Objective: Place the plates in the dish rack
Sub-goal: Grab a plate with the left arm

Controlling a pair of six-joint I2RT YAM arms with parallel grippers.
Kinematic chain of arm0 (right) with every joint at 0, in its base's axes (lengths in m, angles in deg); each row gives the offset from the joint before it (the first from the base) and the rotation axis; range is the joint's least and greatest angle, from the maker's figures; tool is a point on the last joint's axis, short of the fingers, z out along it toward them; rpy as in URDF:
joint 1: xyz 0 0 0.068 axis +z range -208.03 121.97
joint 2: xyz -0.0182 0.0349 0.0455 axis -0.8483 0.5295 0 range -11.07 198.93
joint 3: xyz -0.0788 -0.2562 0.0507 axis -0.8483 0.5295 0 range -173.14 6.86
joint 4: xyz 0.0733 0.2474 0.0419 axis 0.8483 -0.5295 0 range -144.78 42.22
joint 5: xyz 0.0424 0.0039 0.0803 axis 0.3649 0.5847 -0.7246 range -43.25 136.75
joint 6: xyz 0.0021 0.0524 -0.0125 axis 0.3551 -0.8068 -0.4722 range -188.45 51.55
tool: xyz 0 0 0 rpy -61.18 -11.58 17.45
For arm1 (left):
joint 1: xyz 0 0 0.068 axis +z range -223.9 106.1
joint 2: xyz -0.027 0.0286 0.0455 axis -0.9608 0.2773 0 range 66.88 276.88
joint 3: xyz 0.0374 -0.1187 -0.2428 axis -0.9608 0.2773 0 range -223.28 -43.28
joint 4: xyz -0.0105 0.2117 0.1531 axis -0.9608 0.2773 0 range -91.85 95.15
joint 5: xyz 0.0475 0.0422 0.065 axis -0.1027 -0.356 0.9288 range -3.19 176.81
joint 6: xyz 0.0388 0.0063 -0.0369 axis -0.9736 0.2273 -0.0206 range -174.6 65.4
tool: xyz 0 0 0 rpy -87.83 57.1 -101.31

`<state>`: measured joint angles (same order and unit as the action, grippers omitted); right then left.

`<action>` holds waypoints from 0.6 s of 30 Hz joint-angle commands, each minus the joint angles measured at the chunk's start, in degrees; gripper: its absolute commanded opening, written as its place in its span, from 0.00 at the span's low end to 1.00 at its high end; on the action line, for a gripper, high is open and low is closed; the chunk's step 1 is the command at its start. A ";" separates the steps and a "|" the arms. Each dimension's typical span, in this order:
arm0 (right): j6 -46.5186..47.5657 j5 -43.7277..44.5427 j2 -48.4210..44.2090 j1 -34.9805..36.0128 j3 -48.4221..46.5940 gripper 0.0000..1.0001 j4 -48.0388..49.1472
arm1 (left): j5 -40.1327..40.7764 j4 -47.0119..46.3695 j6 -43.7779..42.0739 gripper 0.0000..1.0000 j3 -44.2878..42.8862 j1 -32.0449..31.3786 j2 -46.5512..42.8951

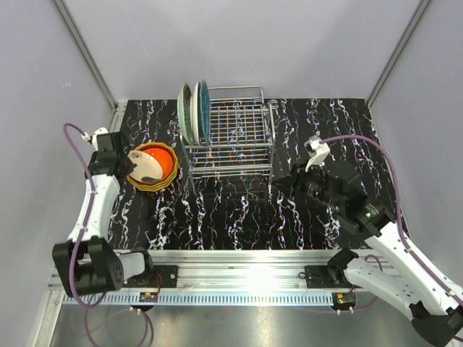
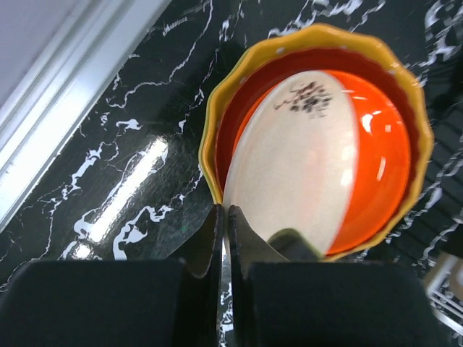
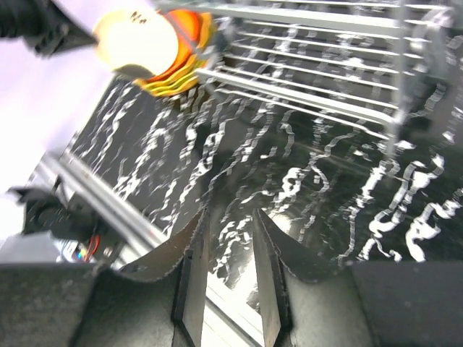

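A stack of plates (image 1: 160, 172) lies at the table's left: a yellow wavy-rimmed one (image 2: 318, 35) at the bottom, red-orange and orange ones (image 2: 380, 159) nested in it. On top, a cream plate (image 2: 289, 166) is tilted up, its near rim pinched by my left gripper (image 2: 226, 213), which is shut on it. The chrome dish rack (image 1: 235, 130) stands at the back centre, with a pale mint and a teal plate (image 1: 194, 112) upright at its left end. My right gripper (image 3: 228, 224) hovers open over the table in front of the rack's right corner, with nothing between its fingers.
A grey wall and a metal rail (image 2: 65, 94) run close along the left of the stack. The rack's front wires (image 3: 311, 94) stand just beyond the right gripper. An aluminium rail (image 1: 239, 260) edges the near side of the black marbled table (image 1: 217, 217).
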<state>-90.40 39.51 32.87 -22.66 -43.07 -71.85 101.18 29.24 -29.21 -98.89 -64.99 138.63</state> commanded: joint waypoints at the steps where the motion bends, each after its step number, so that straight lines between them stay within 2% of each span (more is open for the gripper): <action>1: 3.58 -4.98 0.35 3.02 -4.03 0.36 1.93 | 1.98 -0.25 1.68 0.00 -0.81 0.32 -7.22; 5: 4.73 -2.34 0.00 6.90 -5.00 0.37 2.28 | 1.01 2.12 4.31 0.00 -1.43 0.23 -13.89; 10: 5.87 -4.53 1.41 8.83 -6.75 0.39 1.84 | -0.83 7.83 6.95 0.00 -3.36 0.23 -19.70; 18: 10.69 -3.13 2.81 15.85 -10.61 0.41 2.72 | -10.84 16.36 10.73 0.00 -6.78 0.23 -30.25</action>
<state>-83.41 36.62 34.92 -9.21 -49.23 -71.59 96.51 43.58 -21.10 -101.95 -64.99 112.07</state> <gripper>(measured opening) 0.410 0.023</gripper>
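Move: The left gripper already pinches the white plate by its left rim; the plate's middle lies about 6 cm ahead, 4 cm to the right and 4 cm lower. Beneath it the stack of orange plates sits some 8 cm ahead, 7 cm right and 11 cm down; the dish rack is about 14 cm ahead, 33 cm right, 6 cm below. From the right hand the white plate is some 45 cm left, 16 cm ahead, 16 cm down, the rack 17 cm left, 25 cm ahead, 19 cm down. Bring the left gripper up about 11 cm and back about 7 cm, easing slightly right late on, away from the orange stack; keep the pinch on the white plate's rim and tip the fingers up nearly 20 degrees. Meanwhile swing the empty right gripper left and back about 5 cm each, rising 4, towards the plate, turning counter-clockwise and staying part open. ##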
